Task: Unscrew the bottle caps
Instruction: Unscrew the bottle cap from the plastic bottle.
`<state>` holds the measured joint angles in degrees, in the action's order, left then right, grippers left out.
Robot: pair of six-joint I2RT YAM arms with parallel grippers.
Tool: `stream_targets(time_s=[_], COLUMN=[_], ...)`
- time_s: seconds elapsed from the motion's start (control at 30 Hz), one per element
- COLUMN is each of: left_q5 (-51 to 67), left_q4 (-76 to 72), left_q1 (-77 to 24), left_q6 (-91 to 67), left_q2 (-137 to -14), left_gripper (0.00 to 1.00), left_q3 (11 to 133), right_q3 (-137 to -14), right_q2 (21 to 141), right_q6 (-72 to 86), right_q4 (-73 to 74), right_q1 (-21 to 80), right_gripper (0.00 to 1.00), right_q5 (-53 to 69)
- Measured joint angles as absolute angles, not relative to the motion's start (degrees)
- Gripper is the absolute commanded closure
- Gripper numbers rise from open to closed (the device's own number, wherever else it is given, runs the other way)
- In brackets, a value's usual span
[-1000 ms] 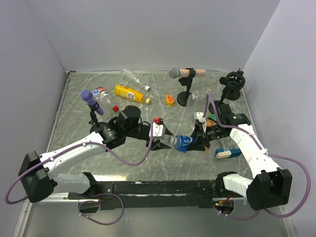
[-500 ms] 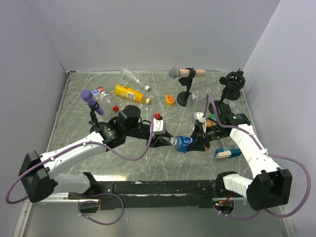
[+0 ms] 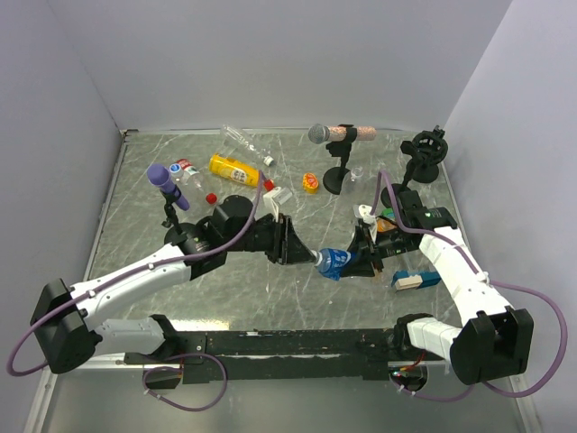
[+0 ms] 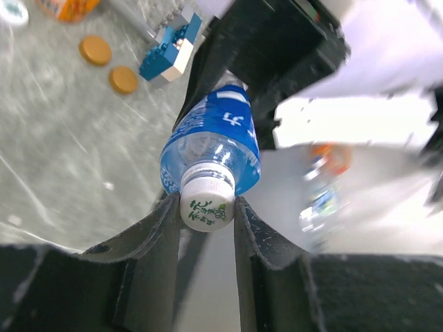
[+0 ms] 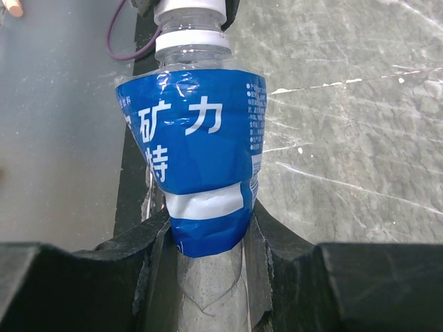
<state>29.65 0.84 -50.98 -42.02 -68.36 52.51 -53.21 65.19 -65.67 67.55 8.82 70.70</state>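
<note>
A clear bottle with a blue label (image 3: 335,262) is held off the table between my two arms. My right gripper (image 5: 208,228) is shut on the lower body of the bottle (image 5: 194,159), squeezing the label in. The white cap (image 4: 206,203) with green print points at the left wrist camera. My left gripper (image 4: 206,207) is shut on this cap, one pad on each side. In the top view the left gripper (image 3: 306,254) meets the bottle's neck from the left and the right gripper (image 3: 361,257) holds from the right. Two orange-brown caps (image 4: 95,50) lie loose on the table.
A yellow bottle (image 3: 233,169), a clear bottle (image 3: 243,142), a red-labelled bottle (image 3: 187,171) and a red cap (image 3: 210,198) lie at the back left. A purple-headed microphone (image 3: 167,185), a grey-headed microphone (image 3: 329,133) and a black stand (image 3: 425,149) stand around. A blue-white block (image 3: 415,280) lies at the right.
My left gripper has closed on the white cap, and the left wrist has then rolled round the bottle's neck. The right arm and the bottle have stayed in place.
</note>
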Motion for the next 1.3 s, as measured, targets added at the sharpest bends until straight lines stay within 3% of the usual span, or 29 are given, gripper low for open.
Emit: stream_targets(time_s=[0.17,0.27,0.53,0.6,0.77,0.83,1.1,1.3], left_q5=[26.8,26.6,25.5,25.3,23.8,23.1,23.4,30.9], left_q4=[1.8,2.0,4.6,4.6,5.3,5.5,-3.5,-6.2], left_q1=[-51.1,-51.1,-51.1,-51.1,-51.1,-51.1,-51.1,-51.1], left_q6=[-51.9,-53.7,-53.6,-53.0,-50.1,-47.4,-26.6,-6.5], left_q2=[-68.1,-68.3,-68.9,-68.6,-65.7,-64.1,-52.2,-54.2], left_gripper=[0.96,0.87,0.28,0.2,0.12,0.01,0.03,0.03], left_q3=[52.4,52.5,54.2,54.4,54.5,54.4,45.3,42.9], right_q3=[-53.2,-53.2,-53.2,-53.2,-53.2,-53.2,-53.2,-53.2], right_q2=[65.2,65.2,65.2,65.2,65.2,65.2,65.2,65.2], right_q6=[-65.5,-65.4,-65.5,-65.5,-65.5,-65.5,-65.5,-65.5], right_q4=[67.2,67.1,66.9,66.9,66.9,66.9,66.9,66.8], right_q1=[8.8,8.8,8.8,8.8,8.8,8.8,8.8,8.8], right_gripper=[0.84,0.84,0.84,0.84,0.84,0.84,0.84,0.84], right_q5=[70.9,70.8,70.1,69.9,69.7,69.6,69.6,69.6])
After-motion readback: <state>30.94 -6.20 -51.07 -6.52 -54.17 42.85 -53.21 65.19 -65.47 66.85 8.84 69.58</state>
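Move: Between the left fingertips sits the white cap of the blue-labelled bottle, practically at that hand's own point. Two orange caps lie on the table roughly 18 cm to the hand's right, 3 cm farther out and 17 cm lower; an open orange bottle stands about 20 cm right, 11 cm ahead and 13 cm below. From the right hand, which grips the bottle body, the white cap is some 9 cm left, level fore and aft, 2 cm lower. Finishing a small counter-clockwise twist (facing the cap, some 10 degrees), the left hand then opens its fingers wide, lets go of the cap and backs off about 4 cm to the left, rising a little over 4 cm before sinking halfway back. Its wrist rolls the other way by about 50 degrees. The right hand stays in place and keeps its grip on the bottle. ##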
